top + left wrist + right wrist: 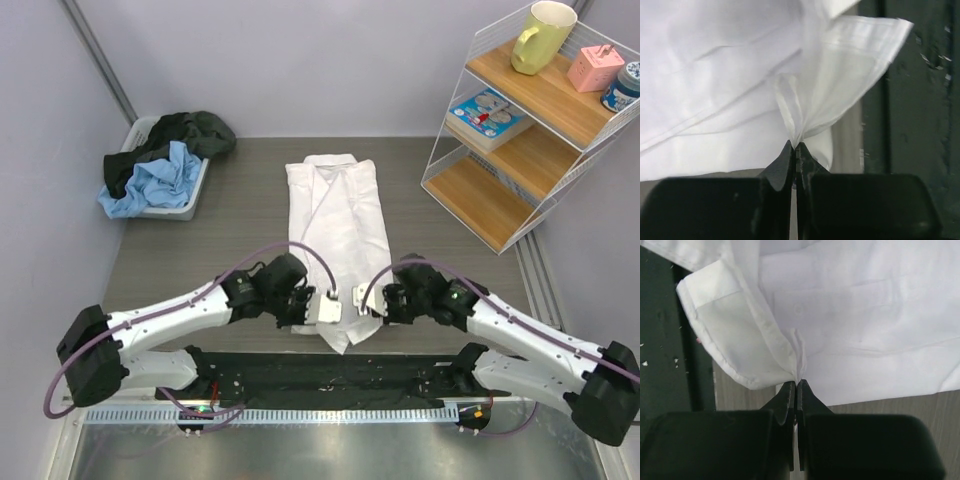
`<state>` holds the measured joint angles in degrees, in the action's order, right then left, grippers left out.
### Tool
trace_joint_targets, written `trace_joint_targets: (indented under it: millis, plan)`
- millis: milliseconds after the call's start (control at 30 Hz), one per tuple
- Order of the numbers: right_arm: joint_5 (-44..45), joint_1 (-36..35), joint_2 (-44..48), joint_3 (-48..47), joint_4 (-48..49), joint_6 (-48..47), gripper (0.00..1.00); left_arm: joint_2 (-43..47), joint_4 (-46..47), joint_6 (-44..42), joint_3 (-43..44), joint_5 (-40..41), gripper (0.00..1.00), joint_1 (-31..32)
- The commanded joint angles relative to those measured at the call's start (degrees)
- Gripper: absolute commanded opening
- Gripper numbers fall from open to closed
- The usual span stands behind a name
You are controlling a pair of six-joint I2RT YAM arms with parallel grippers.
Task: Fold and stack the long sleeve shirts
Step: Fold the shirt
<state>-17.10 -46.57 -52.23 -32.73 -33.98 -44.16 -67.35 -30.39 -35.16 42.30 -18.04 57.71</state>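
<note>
A white collared long sleeve shirt [338, 225] lies lengthwise in the middle of the table, collar at the far end, sides folded in. At its near hem, my left gripper [318, 306] is shut on the left corner and my right gripper [360, 300] on the right corner. The left wrist view shows a pinch of white cloth [796, 131] gathered between the black fingertips [782, 165]. The same holds in the right wrist view, where the hem [799, 365] is clamped and a cuff [720, 305] hangs to the left.
A grey bin [185, 205] at the far left holds a light blue garment [155, 185] and a dark one [190, 132]. A wire shelf [520, 130] with wooden boards, a yellow mug, a pink box and a book stands at the far right. A black mat [330, 375] runs along the near edge.
</note>
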Motion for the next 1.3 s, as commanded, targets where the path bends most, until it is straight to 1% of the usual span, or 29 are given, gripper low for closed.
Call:
trace_joint_targets:
  millis: [0,33,67,100,133,167,200,233,267,300,333,367,400,467,567,633,867,900,933,967,1000,1033,1067,1100,1133,1167,1233,1267]
  plan:
    - [-5.9,9.7,-6.6,-9.8,3.3,-6.8,0.01,-5.8,-1.0,-4.3,11.6,-5.2,0.00,-8.4]
    - [-6.6,11.2,-11.2,-13.5,3.5,-8.5,0.01,-7.4,-2.3,-6.2,13.7,-6.0,0.00,-12.1]
    - [-7.4,14.4,-13.5,-15.5,3.8,-9.8,0.01,-9.7,-2.8,-7.4,15.6,-6.9,0.00,-14.0]
    - [-9.5,15.9,-16.6,-17.6,3.9,-12.0,0.01,-14.0,-3.8,-8.6,18.1,-8.2,0.00,-15.8]
    - [-10.2,17.5,-21.9,-22.0,4.0,-13.3,0.01,-16.7,-4.0,-11.0,21.8,-8.3,0.00,-18.8]
    - [-10.8,19.9,-25.2,-24.0,4.4,-14.5,0.01,-18.9,-3.7,-11.9,23.9,-8.3,0.00,-20.4]
    - [-11.5,21.4,-28.1,-28.0,5.1,-15.9,0.01,-24.1,-3.8,-12.7,26.0,-8.8,0.00,-23.4]
    - [-11.8,22.4,-33.8,-30.3,6.2,-16.6,0.01,-26.7,-4.3,-14.7,30.7,-8.9,0.00,-24.7]
    - [-11.8,24.2,-36.6,-32.5,6.6,-17.5,0.01,-29.0,-4.5,-15.5,33.1,-8.7,0.00,-26.0]
    - [-11.9,25.1,-39.0,-36.2,7.1,-18.8,0.01,-34.5,-4.8,-16.3,35.2,-8.8,0.00,-28.4]
    - [-12.2,25.7,-41.8,-38.2,7.8,-19.1,0.01,-36.8,-5.0,-16.5,40.4,-8.9,0.00,-29.7]
    - [-12.4,26.5,-45.9,-40.0,8.0,-19.3,0.01,-39.6,-6.0,-16.4,43.0,-9.0,0.00,-30.8]
    - [-12.3,27.3,-48.0,-43.3,8.0,-19.4,0.01,-43.9,-7.0,-16.2,46.1,-8.9,0.00,-32.5]
    - [-12.6,27.9,-52.4,-45.5,9.0,-19.7,0.01,-47.4,-8.7,-16.3,52.3,-9.6,0.00,-33.9]
    - [-12.5,28.7,-56.6,-48.6,9.7,-19.6,0.01,-50.9,-9.1,-17.0,56.0,-10.1,0.00,-34.9]
    - [-12.4,28.9,-57.8,-49.2,11.0,-19.3,0.01,-51.7,-9.6,-18.3,56.3,-10.5,0.01,-34.9]
    - [-11.3,28.9,-58.4,-48.6,15.6,-16.7,0.01,-52.0,-7.7,-17.9,55.5,-10.0,0.02,-34.9]
    - [-10.5,28.9,-58.4,-48.1,16.0,-16.7,0.03,-52.4,-7.3,-17.6,56.0,-9.8,0.02,-34.9]
    - [-10.1,28.9,-58.4,-48.0,16.7,-16.5,0.06,-52.8,-7.1,-16.5,56.7,-9.4,0.03,-34.9]
    - [-9.5,28.9,-58.5,-47.9,16.9,-16.4,0.11,-54.2,-7.0,-15.6,57.4,-8.6,0.03,-35.0]
    - [-8.2,28.9,-58.5,-48.0,17.4,-14.9,0.29,-54.8,-6.9,-14.3,58.2,-6.5,0.04,-35.1]
    - [-7.2,29.0,-58.1,-48.3,18.3,-13.4,0.37,-55.3,-7.6,-12.7,60.2,-5.8,0.07,-35.4]
    - [-6.3,29.3,-57.6,-48.8,18.5,-11.9,0.46,-55.4,-7.4,-11.3,60.9,-5.0,0.17,-36.3]
    - [-5.6,29.8,-56.9,-49.9,18.6,-7.6,0.59,-54.6,-7.1,-9.3,61.3,-4.8,0.24,-37.1]
    - [-5.5,30.5,-55.1,-50.5,18.6,-4.7,0.64,-53.5,-6.6,-4.4,61.6,-5.5,0.31,-38.1]
    - [-5.7,31.3,-53.8,-50.9,18.3,-2.1,0.67,-52.5,-6.5,-1.6,61.5,-6.4,0.44,-39.9]
    - [-7.0,33.4,-51.4,-51.6,16.1,4.6,0.70,-47.7,-6.2,4.1,59.1,-9.5,0.51,-41.8]
    - [-7.7,34.0,-48.9,-51.6,15.1,7.7,0.72,-45.9,-5.0,9.8,57.5,-10.9,0.54,-43.1]
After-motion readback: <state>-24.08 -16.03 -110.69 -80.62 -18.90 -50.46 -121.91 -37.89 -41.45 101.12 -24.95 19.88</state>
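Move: Up the white shirt, the laying-down spot on its left chest edge is about 31 cm ahead of the left hand, 1 cm left and 6 below; the matching right-edge spot is some 30 cm straight ahead of the right hand, 5 below. The collar stands about 45 cm ahead and 10 right of the left hand. The laundry basket is some 41 cm ahead and 32 left of the left hand. Carrying the already pinched hem forward together, both hands sweep about 30 cm up the shirt in a low arc, rising some 4 cm and sinking again over the chest, while the left turns counter-clockwise and the right clockwise. After a brief pause the fingers open and let go of the hem corners, easing a couple of centimetres farther towards the collar. ##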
